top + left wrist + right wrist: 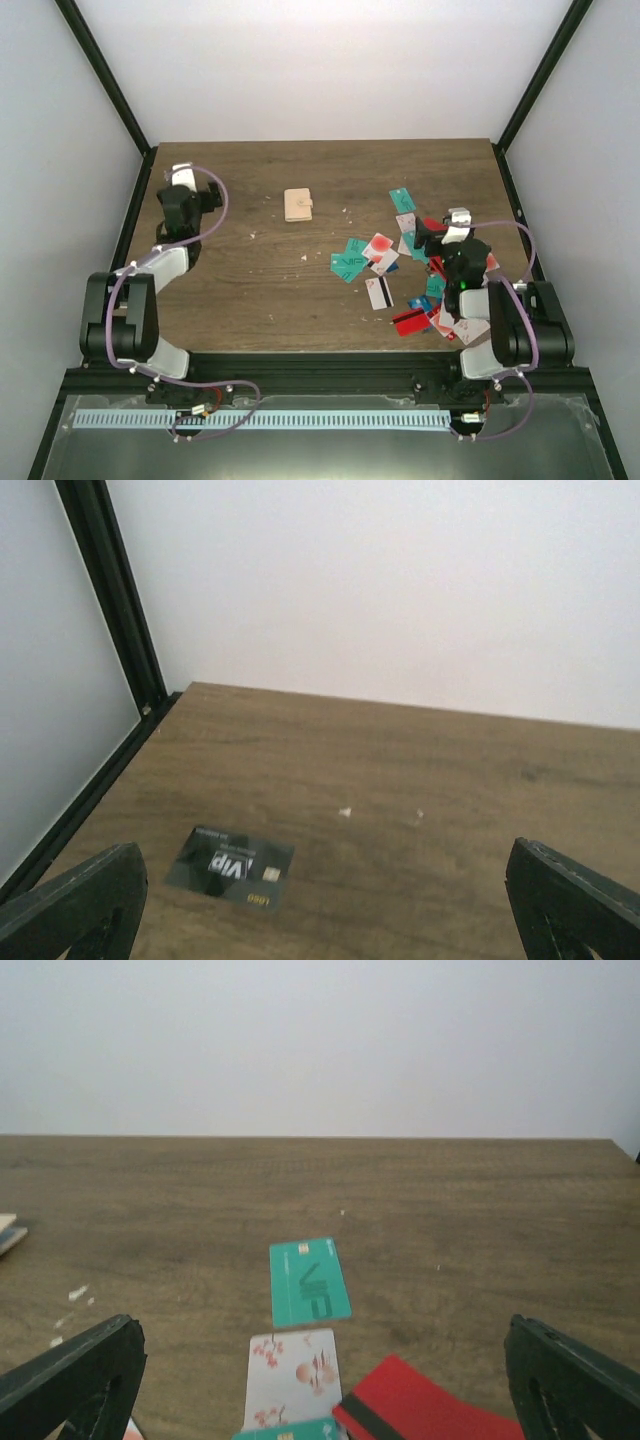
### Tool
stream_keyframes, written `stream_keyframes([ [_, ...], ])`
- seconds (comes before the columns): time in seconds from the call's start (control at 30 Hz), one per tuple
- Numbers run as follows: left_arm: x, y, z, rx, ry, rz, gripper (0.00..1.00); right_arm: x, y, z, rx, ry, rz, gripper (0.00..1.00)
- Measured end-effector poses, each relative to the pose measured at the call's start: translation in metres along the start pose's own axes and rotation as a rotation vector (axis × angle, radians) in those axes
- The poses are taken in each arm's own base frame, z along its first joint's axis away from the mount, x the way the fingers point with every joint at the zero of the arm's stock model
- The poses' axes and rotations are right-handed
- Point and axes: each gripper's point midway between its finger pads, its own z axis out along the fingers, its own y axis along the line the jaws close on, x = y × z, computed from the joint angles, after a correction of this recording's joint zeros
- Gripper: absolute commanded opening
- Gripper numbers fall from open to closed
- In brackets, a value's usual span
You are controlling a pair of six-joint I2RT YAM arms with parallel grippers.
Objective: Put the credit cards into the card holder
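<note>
The card holder point(298, 204) is a small beige wallet lying closed on the wooden table, left of centre at the back. The credit cards point(385, 262), teal, red, blue and white, lie scattered on the right half. My right gripper point(442, 228) hovers over the pile's far side, open and empty. In the right wrist view a teal card point(308, 1281), a white blossom card point(292, 1378) and a red card with a black stripe point(420, 1410) lie between its fingers point(75, 1380). My left gripper point(193, 182) is open at the far left, well apart from the holder.
A dark card marked VIP point(231, 867) lies on the table in front of the left gripper point(325, 910), near the black frame post point(112, 600) and the left wall. Small white crumbs point(344, 811) dot the wood. White walls close in the table on three sides.
</note>
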Motion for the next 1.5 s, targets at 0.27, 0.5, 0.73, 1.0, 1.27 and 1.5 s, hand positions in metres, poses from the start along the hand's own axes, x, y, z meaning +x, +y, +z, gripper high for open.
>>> stream_keyframes([
  [0.27, -0.071, -0.013, 0.005, 0.033, 0.063, -0.089, 1.0, -0.063, 0.0, 0.009, 0.0, -0.047, 0.019, 1.0],
  [0.5, -0.125, -0.013, -0.012, 0.033, 0.073, -0.233, 1.0, -0.134, -0.009, 0.025, 0.04, -0.062, 0.143, 1.0],
  [0.73, -0.129, -0.032, -0.005, 0.166, 0.222, -0.331, 1.0, -0.15, 0.005, 0.065, -0.049, 0.125, 0.351, 1.0],
  [1.0, -0.013, -0.1, 0.026, 0.363, 0.611, -0.428, 0.89, -0.048, 0.038, 0.069, -0.168, 0.533, 0.565, 1.0],
  [1.27, 0.089, -0.175, 0.028, 0.501, 0.941, -0.491, 0.7, -0.019, 0.061, 0.058, -0.252, 0.741, 0.682, 1.0],
  [1.5, 0.122, -0.208, 0.021, 0.556, 1.059, -0.512, 0.51, -0.006, 0.077, 0.038, -0.255, 0.854, 0.75, 1.0],
])
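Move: The closed card holder lies about 27 cm to the left hand's right, roughly 7 cm farther out and 17 cm below; the pair of green cards is some 41 cm right and 10 cm back. From the right hand, the card holder is about 14 cm ahead, 37 cm left and 13 cm down. Also about 14 cm below that hand, the red-circle card sits 14 cm left and 2 cm ahead, the far green card 6 cm left and 15 cm ahead. Up about 13 cm first, the left hand then sweeps some 20 cm right and steeply down to the near side of the card holder, rolling and tilting until its fingers point down and right while they close to just over half open. The right hand rises and reaches forward, then sinks and draws back, ending about 8 cm farther left at nearly its old height, wide-open fingers swung down and left towards the middle. ##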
